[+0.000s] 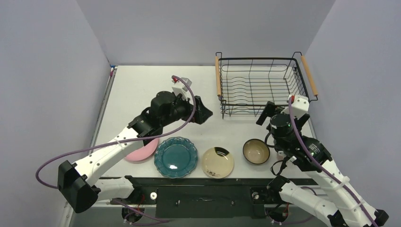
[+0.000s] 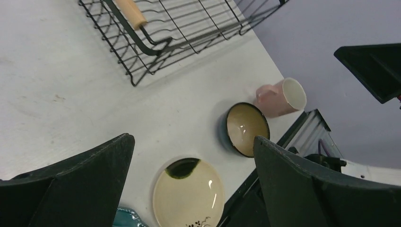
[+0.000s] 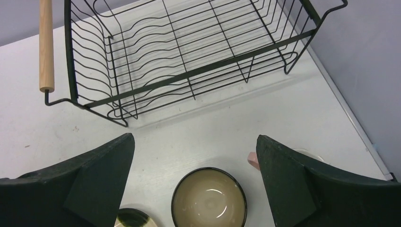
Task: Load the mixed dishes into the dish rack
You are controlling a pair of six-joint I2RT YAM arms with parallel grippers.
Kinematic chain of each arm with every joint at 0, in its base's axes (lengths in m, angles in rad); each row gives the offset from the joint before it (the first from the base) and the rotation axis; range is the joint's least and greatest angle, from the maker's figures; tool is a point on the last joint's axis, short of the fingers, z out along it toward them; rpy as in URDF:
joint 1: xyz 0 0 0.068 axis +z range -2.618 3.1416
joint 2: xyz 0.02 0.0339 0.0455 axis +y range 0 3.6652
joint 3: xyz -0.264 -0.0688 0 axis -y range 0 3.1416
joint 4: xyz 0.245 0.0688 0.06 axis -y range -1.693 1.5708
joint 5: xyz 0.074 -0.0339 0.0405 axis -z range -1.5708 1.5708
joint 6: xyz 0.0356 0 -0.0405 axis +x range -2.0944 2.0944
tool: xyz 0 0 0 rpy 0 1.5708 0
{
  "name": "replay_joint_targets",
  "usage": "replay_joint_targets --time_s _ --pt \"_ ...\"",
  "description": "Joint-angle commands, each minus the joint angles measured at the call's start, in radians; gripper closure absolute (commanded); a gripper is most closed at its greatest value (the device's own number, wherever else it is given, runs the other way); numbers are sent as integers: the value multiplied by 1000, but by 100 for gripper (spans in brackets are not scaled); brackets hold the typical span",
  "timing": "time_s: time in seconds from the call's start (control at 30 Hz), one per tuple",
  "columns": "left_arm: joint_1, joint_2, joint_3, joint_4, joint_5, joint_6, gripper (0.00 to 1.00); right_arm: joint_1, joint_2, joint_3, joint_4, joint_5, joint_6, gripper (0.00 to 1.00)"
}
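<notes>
The black wire dish rack (image 1: 259,59) with wooden bar handles stands empty at the back right; it also shows in the left wrist view (image 2: 156,45) and the right wrist view (image 3: 189,75). Along the front edge lie the pink plate (image 1: 142,152), teal scalloped plate (image 1: 176,157), cream dish (image 1: 218,162) and dark-teal bowl (image 1: 256,151). The pink cup (image 2: 283,98) stands upright to the right of the bowl (image 2: 247,128); my right arm hides it from above. My left gripper (image 1: 202,111) hovers open and empty above the table, left of the rack. My right gripper (image 1: 271,114) is open and empty above the bowl (image 3: 209,199).
Purple walls close in the table on three sides. The left arm's forearm passes over part of the pink plate. A black mounting bar (image 1: 208,182) runs along the near edge just in front of the dishes.
</notes>
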Motion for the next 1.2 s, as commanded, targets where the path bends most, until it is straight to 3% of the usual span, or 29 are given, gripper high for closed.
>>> replay_joint_targets --time_s 0.0,0.2,0.4,0.63,0.7,0.77,0.97,1.17 --pt "-117 29 -36 119 45 -22 4 8 -112 -53 54 -26 23 4" --pt "-233 115 -76 143 17 -30 4 10 -146 -44 -67 36 58 4" --pt "-304 238 -101 273 31 -162 3 11 -151 -40 -106 26 77 4" --pt "-358 491 35 246 38 -240 0 10 -247 -54 -95 -88 137 4" --pt "-363 562 89 221 37 -241 14 10 -280 -75 -94 -91 154 4" --pt "-364 625 131 212 41 -243 21 10 -297 -89 -99 -97 159 4" --pt "-372 748 235 175 21 -236 23 10 -274 -78 -132 -100 170 4" --pt "-397 833 368 17 -63 -199 28 10 -266 -81 -136 -98 176 4"
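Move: The brown bowl that the left hand goes for stands about 12 cm back and 24 cm to its right, some 26 cm below. The cream plate is roughly 17 cm back and 6 cm right of that hand; the pink mug stands about 13 cm to the right of the bowl, level with it. The dish rack lies some 14 cm ahead and 26 cm right of the left hand. From the right hand the bowl is about 8 cm back and 2 cm left, far below. Down and to the right, some 20 cm each way, the left arm swoops to the bowl's left rim, drawing back at first and creeping slightly forward late on. Its fingers tip more steeply down, swing clockwise, and narrow by about a quarter without gripping. The right hand backs off about 5 cm, its left side rolling up, still empty and open. ##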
